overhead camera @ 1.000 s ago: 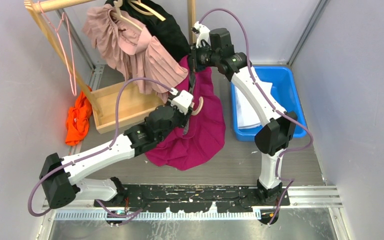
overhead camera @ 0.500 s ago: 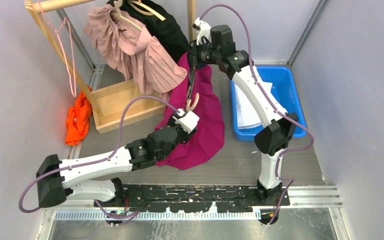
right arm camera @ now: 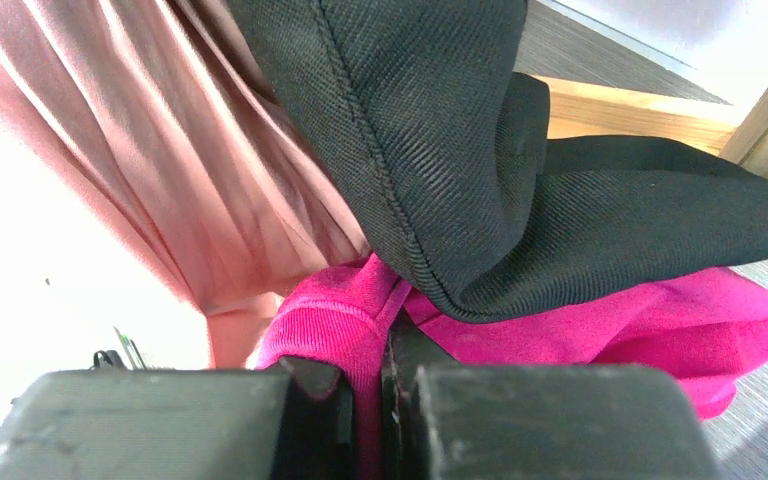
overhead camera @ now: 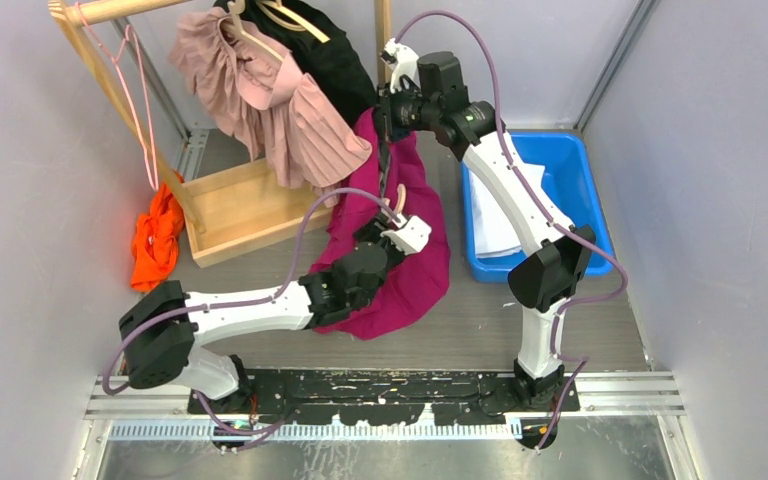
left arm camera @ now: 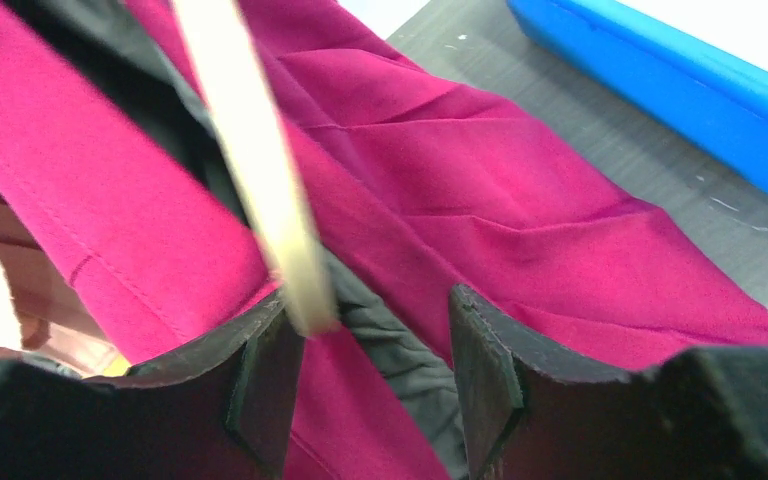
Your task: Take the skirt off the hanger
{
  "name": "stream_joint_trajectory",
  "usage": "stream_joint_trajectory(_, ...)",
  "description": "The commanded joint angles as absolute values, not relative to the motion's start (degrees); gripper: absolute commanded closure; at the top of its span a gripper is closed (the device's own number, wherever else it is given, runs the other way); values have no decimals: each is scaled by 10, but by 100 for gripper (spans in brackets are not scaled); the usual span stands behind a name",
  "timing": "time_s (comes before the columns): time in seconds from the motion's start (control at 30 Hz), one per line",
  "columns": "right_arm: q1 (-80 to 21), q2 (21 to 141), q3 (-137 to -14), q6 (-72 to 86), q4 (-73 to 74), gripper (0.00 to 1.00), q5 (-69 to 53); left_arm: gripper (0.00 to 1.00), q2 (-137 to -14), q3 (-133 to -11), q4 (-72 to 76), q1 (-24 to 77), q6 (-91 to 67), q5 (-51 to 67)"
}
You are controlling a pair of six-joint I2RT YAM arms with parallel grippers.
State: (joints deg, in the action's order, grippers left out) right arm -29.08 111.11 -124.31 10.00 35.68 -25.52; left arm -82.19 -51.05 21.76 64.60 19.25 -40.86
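Observation:
The magenta skirt (overhead camera: 415,270) hangs from my right gripper (overhead camera: 388,112) and trails onto the floor. In the right wrist view, my right gripper (right arm camera: 365,400) is shut on a fold of the skirt's (right arm camera: 600,320) upper edge. A cream hanger (overhead camera: 397,205) pokes out of the skirt, beside its dark lining (left arm camera: 380,330). My left gripper (overhead camera: 392,220) is at the hanger's lower end. In the left wrist view, my left gripper (left arm camera: 370,380) is open. The hanger's (left arm camera: 250,170) tip rests against the left finger (left arm camera: 260,380), ungripped, over the skirt (left arm camera: 520,200).
A wooden rack (overhead camera: 240,205) at the back left carries a pink pleated garment (overhead camera: 280,100), a black garment (overhead camera: 335,55) and a bare pink wire hanger (overhead camera: 140,110). An orange cloth (overhead camera: 157,240) lies by the left wall. A blue bin (overhead camera: 560,200) sits on the right.
My left arm has shifted slightly right, still near the hanger's lower end, its jaws a little wider. The right gripper has kept its hold.

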Motion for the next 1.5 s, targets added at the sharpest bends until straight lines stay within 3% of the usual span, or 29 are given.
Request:
stream_joint_trajectory(0.0, -295, 1075, -1277, 93, 315, 88, -265, 49, -822, -548, 314, 620, 223, -460)
stream_joint_trajectory(0.03, -295, 1073, -1274, 92, 316, 88, -264, 60, -817, -548, 313, 616, 224, -463)
stream_joint_trajectory(0.1, -295, 1072, -1271, 90, 316, 88, -262, 96, -795, -547, 305, 610, 226, -466)
stream_joint_trajectory(0.13, -294, 1072, -1269, 89, 314, 88, -261, 100, -782, -545, 300, 608, 230, -466)
stream_joint_trajectory(0.47, -294, 1108, -1255, 88, 293, 88, -214, 100, -532, -611, 46, 607, 169, -413)
stream_joint_trajectory(0.63, -294, 1135, -1261, 96, 288, 88, -209, 100, -470, -678, -65, 608, 141, -391)
stream_joint_trajectory(1.2, -217, 1150, -1219, 89, 282, 89, -180, 100, -320, -697, -192, 607, 85, -439)
stream_joint_trajectory(1.47, -225, 1177, -1178, 111, 261, 89, -218, 100, -313, -677, -161, 607, 100, -452)
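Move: The wooden hanger's hook stands just in front of my open left hand, about 3 cm ahead, 1 cm to the left and 2 cm up. The magenta skirt hangs around and below, its middle some 10 cm under that hand. The pink skirt on the rack is roughly 15 cm ahead, 18 cm to the left and 5 cm higher. My right hand keeps hold of the waistband; from it the hook lies about 11 cm back, 1 cm to the right and 9 cm lower. I nudge my left hand about 2 cm forward and shut its fingers on the hanger's hook, then haul the hanger up and to the left, over 20 cm each way and drawing back too, its left side dipping nearly 30 degrees. My right hand keeps pinching the waistband, shifts 3 cm left, then moves back rightward and forward while sinking about 7 cm. ##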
